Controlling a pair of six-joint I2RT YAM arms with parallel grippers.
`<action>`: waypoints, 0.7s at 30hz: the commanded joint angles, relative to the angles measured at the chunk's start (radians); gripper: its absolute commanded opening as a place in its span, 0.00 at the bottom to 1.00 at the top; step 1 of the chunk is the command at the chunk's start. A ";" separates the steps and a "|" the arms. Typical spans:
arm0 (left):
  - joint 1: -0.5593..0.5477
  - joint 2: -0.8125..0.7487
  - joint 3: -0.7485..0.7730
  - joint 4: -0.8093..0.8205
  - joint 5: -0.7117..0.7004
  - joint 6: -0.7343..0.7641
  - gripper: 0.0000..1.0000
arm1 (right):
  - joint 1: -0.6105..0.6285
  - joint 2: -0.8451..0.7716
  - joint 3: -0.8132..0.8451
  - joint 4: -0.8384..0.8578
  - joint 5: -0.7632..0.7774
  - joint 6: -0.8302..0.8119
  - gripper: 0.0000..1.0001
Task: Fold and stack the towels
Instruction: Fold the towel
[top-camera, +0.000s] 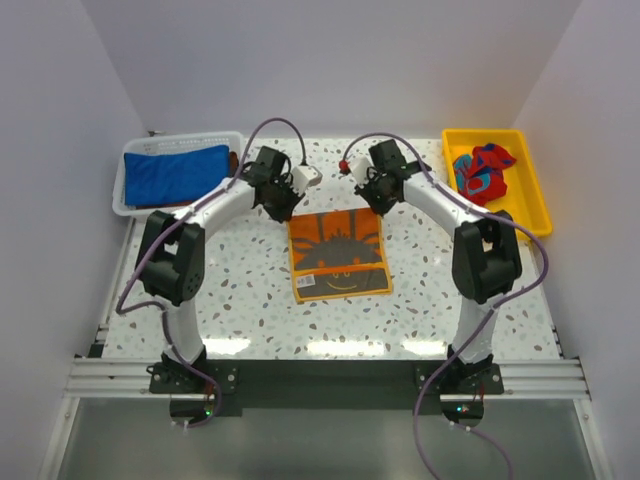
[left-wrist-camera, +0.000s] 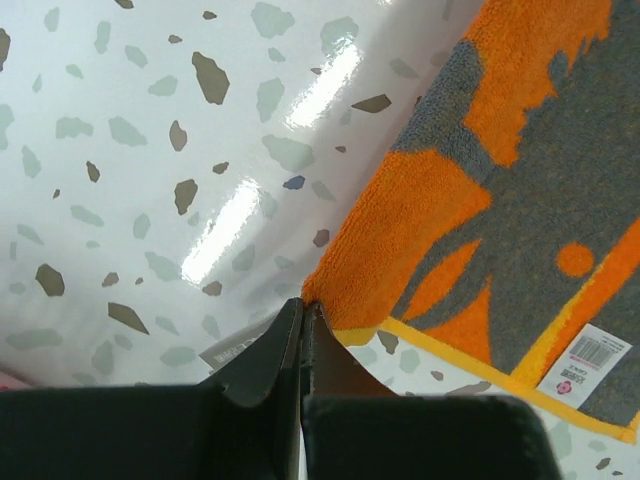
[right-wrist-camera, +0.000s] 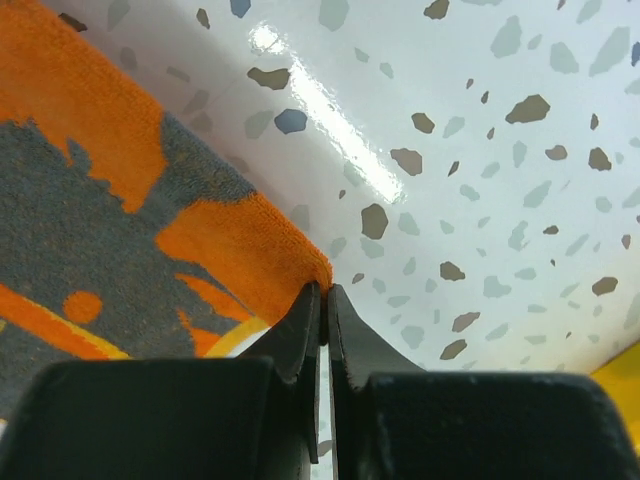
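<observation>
An orange towel with grey patterns (top-camera: 338, 252) lies on the speckled table in the middle, with its far edge lifted. My left gripper (top-camera: 285, 207) is at its far left corner. In the left wrist view the gripper (left-wrist-camera: 303, 305) is shut with the orange towel's (left-wrist-camera: 500, 190) corner pinched at the tips. My right gripper (top-camera: 384, 202) is at the far right corner. The right wrist view shows that gripper (right-wrist-camera: 325, 290) shut on the towel's (right-wrist-camera: 100, 220) corner. A blue towel (top-camera: 175, 172) lies in the white basket. A crumpled red and blue towel (top-camera: 483, 170) lies in the yellow tray.
The white lattice basket (top-camera: 128, 205) stands at the back left and the yellow tray (top-camera: 530, 215) at the back right. A white label (left-wrist-camera: 590, 365) hangs at the orange towel's yellow-trimmed edge. White walls close in the table on three sides.
</observation>
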 joint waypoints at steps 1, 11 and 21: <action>0.000 -0.117 -0.061 0.060 -0.021 -0.036 0.00 | 0.016 -0.090 -0.092 0.121 0.107 0.077 0.00; -0.060 -0.287 -0.256 0.120 -0.038 -0.203 0.00 | 0.050 -0.251 -0.254 0.158 0.201 0.238 0.00; -0.166 -0.434 -0.426 0.142 -0.090 -0.408 0.00 | 0.068 -0.386 -0.425 0.135 0.154 0.468 0.00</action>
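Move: Both hands pinch the far corners of the grey-and-orange towel, held up off the table. The towel's near left corner lies about 17 cm back, 2 cm right and 6 cm below the left hand, with the white label about 12 cm back and 3 cm right. The near right corner is some 15 cm back, 2 cm right and 7 cm below the right hand. The white basket stands roughly 16 cm ahead and 25 cm left of the left hand; the yellow bin about 15 cm ahead and 25 cm right of the right hand. Keeping their pinch on the far corners, both hands draw the raised edge back over the towel towards its near edge, the left leading by about 10 cm after first climbing some 3 cm and then easing partly down again, with only a small turn of its wrist. The right comes back about 7 cm at nearly the same height, turning about 20 degrees clockwise as it goes, and both drift slightly right. ##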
